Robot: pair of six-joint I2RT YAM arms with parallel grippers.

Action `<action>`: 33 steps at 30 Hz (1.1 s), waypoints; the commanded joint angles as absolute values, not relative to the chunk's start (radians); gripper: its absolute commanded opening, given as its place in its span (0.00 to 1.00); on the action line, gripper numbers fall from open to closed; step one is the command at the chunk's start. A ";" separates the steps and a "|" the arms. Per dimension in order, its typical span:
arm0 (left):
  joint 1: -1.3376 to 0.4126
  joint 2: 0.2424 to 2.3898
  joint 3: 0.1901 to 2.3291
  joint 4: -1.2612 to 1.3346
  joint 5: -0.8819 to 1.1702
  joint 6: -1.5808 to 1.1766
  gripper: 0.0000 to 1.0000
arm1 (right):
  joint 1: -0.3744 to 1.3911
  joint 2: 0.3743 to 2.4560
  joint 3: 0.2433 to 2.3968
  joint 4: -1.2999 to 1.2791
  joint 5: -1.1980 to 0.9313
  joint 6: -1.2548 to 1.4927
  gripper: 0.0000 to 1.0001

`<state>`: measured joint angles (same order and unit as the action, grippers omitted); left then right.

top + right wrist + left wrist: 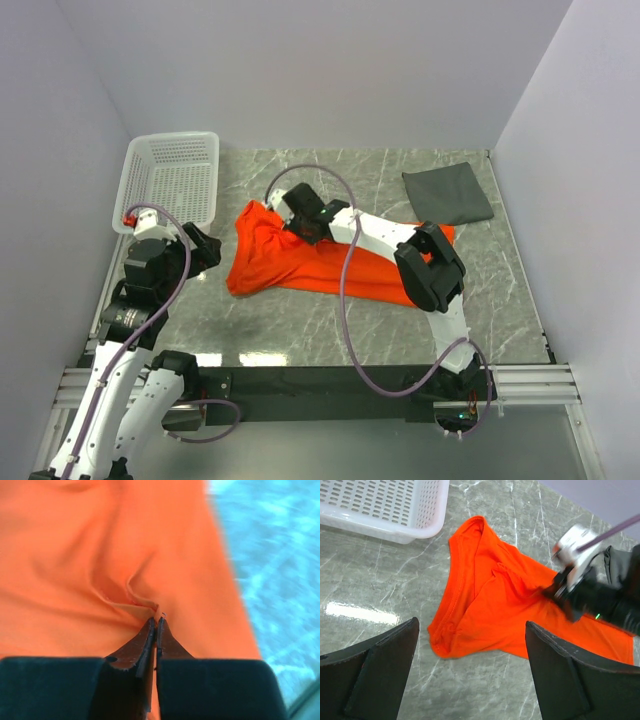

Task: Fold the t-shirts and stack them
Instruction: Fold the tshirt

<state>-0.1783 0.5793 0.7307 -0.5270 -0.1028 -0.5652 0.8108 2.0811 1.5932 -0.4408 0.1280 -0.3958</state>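
The orange t-shirt (300, 262) lies crumpled across the middle of the table, and it fills the right wrist view (75, 555). My right gripper (297, 222) is down on its upper left part, and in its own view (156, 621) it is shut on a pinched fold of the orange cloth. The dark grey t-shirt (447, 192) lies folded flat at the back right. My left gripper (205, 250) hangs open at the left, just short of the orange t-shirt (490, 605); between its fingers (375, 665) the shirt's left end shows, with bare table around it.
A white lattice basket (172, 178) stands at the back left, its corner showing in the left wrist view (380, 505). Walls close in the marble table (320, 330) on three sides. The right arm's cable loops over the shirt.
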 commanded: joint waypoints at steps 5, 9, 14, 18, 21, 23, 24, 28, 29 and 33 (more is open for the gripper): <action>-0.173 0.574 0.723 -0.485 -0.101 -0.566 0.92 | 0.747 2.123 1.671 -0.420 0.224 -0.265 0.37; -0.173 0.590 0.718 -0.479 -0.084 -0.566 0.92 | 0.739 2.099 1.651 -0.426 0.212 -0.267 0.56; -0.173 0.635 0.713 -0.476 -0.054 -0.574 0.91 | 0.726 2.010 1.626 -0.466 0.140 -0.304 0.60; -0.173 0.716 0.712 -0.508 0.008 -0.646 0.87 | 0.681 1.901 1.582 -0.584 -0.131 -0.441 0.61; -0.173 0.811 0.684 -0.545 0.092 -0.767 0.74 | 0.643 1.784 1.478 -0.652 -0.354 -0.554 0.61; -0.175 0.859 0.605 -0.510 0.188 -0.847 0.67 | 0.627 1.682 1.346 -0.637 -0.388 -0.590 0.61; -0.175 0.876 0.577 -0.467 0.204 -0.866 0.62 | 0.621 1.646 1.297 -0.624 -0.391 -0.594 0.61; -0.190 0.911 0.488 -0.382 0.204 -0.908 0.61 | 0.531 1.469 1.088 -0.600 -0.403 -0.581 0.61; -0.198 0.925 0.482 -0.370 0.204 -0.904 0.61 | 0.497 1.448 1.068 -0.612 -0.419 -0.580 0.61; -0.227 1.026 0.491 -0.313 0.172 -0.879 0.61 | 0.269 1.367 1.025 -0.667 -0.491 -0.595 0.60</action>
<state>-0.2081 0.9833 0.4660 -0.4286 0.1646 -0.8631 0.3992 1.4288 1.0374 -0.6331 -0.4149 -0.5690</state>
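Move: The shirt's near-left corner lies about 8 cm to the left hand's right, 1 cm nearer the base and 20 cm below; the basket is 22 cm ahead and 7 cm left. The right hand's pinched flap belongs about 4 cm ahead and 3 cm right. From that hand the near-left corner is 13 cm back, 10 cm left; the far-left corner 6 cm ahead, 7 cm left; the near-right corner roughly 19 cm back, 34 cm right. Drawing the pinched flap some 4 cm forward and slightly right, the right hand opens and lets go, then swings right and back over the shirt towards its near-right corner, rising about 5 cm. Late on, the left hand drops some 18 cm and drifts right to just short of the near-left corner, fingers tipping down about 35 degrees and partly closing, without gripping. ##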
